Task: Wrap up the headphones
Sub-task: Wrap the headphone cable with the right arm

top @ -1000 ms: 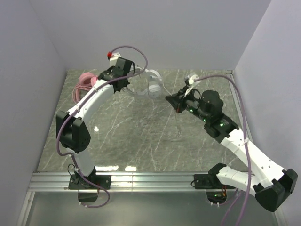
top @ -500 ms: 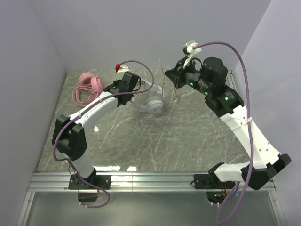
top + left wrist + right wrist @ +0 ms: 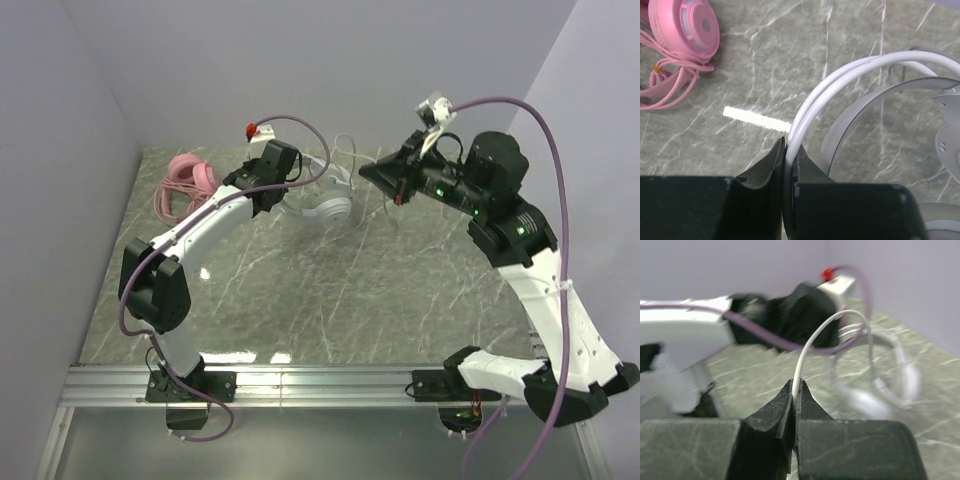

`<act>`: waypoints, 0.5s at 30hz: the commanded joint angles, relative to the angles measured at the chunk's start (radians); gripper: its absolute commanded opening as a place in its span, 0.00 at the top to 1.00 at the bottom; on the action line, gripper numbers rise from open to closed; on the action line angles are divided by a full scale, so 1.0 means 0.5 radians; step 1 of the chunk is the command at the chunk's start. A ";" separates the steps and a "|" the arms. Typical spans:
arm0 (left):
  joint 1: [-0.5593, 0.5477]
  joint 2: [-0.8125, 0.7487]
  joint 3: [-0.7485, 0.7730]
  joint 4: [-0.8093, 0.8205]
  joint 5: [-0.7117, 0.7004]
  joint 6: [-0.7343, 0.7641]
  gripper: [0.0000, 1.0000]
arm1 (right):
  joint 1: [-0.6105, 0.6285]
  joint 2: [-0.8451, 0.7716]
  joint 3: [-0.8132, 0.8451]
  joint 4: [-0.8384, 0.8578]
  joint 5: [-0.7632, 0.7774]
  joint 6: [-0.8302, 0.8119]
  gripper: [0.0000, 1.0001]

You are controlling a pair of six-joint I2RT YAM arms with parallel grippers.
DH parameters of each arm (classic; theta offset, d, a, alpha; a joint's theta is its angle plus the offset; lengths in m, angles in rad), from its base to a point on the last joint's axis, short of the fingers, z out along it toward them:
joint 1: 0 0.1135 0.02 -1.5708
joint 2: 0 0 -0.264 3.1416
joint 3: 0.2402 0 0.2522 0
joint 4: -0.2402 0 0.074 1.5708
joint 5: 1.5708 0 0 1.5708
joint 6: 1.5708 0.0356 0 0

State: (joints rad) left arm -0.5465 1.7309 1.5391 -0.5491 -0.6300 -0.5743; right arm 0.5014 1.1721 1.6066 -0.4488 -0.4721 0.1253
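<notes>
The white headphones [image 3: 328, 208] lie tilted at the back middle of the table, one ear cup facing up. My left gripper [image 3: 273, 200] is shut on their white headband [image 3: 840, 85], close to where the band enters the jaws. My right gripper [image 3: 363, 175] hovers just right of them, shut on their thin white cable [image 3: 812, 342]. From the right jaws the cable arches up and loops back to the headset [image 3: 880, 387], which is blurred in that view. The pink headphones [image 3: 187, 180] lie at the back left with their pink cable [image 3: 675, 85] coiled beside them.
The marble table top [image 3: 330, 300] is walled in by pale walls on the left, back and right. A metal rail [image 3: 320, 385] runs along the near edge between the two arm bases. My left arm [image 3: 690, 330] crosses the right wrist view.
My right arm has lifted and swung towards the back, pulling the white cable up off the table. My left gripper has shifted slightly right with the headband.
</notes>
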 commanded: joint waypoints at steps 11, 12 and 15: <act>0.034 0.183 0.435 0.126 0.073 -0.100 1.00 | 0.052 -0.175 0.087 0.131 -0.455 0.458 1.00; 0.034 0.201 0.435 0.123 0.079 -0.103 1.00 | 0.052 -0.133 0.143 0.100 -0.455 0.470 1.00; 0.034 0.235 0.441 0.141 0.103 -0.115 1.00 | 0.052 -0.034 0.382 0.029 -0.507 0.501 1.00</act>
State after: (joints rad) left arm -0.5304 1.8488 1.7020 -0.5495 -0.6067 -0.5884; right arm 0.5213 1.1320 1.6787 -0.4534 -0.6773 0.3332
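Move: The left hand grips the white headphones by their band; the headphones' middle lies about 8 cm to this hand's right, level ahead and a centimetre or so lower. From the right hand, which already pinches the cable, the headphones are some 18 cm ahead, 9 cm left and 25 cm lower. The pink headphones lie on the table roughly 17 cm left of the left hand, 3 cm farther out and 18 cm below. Draw the right gripper back about 7 cm, away from the white headphones, keeping the cable pinched; let it rise some 4 cm, mostly late, and swing the fingers roughly 15 degrees counter-clockwise with the hand's left side lifting a little. Meanwhile push the left gripper, still shut on the headband, 3 to 4 cm forward and slightly right, with a small rise that partly sinks back. ##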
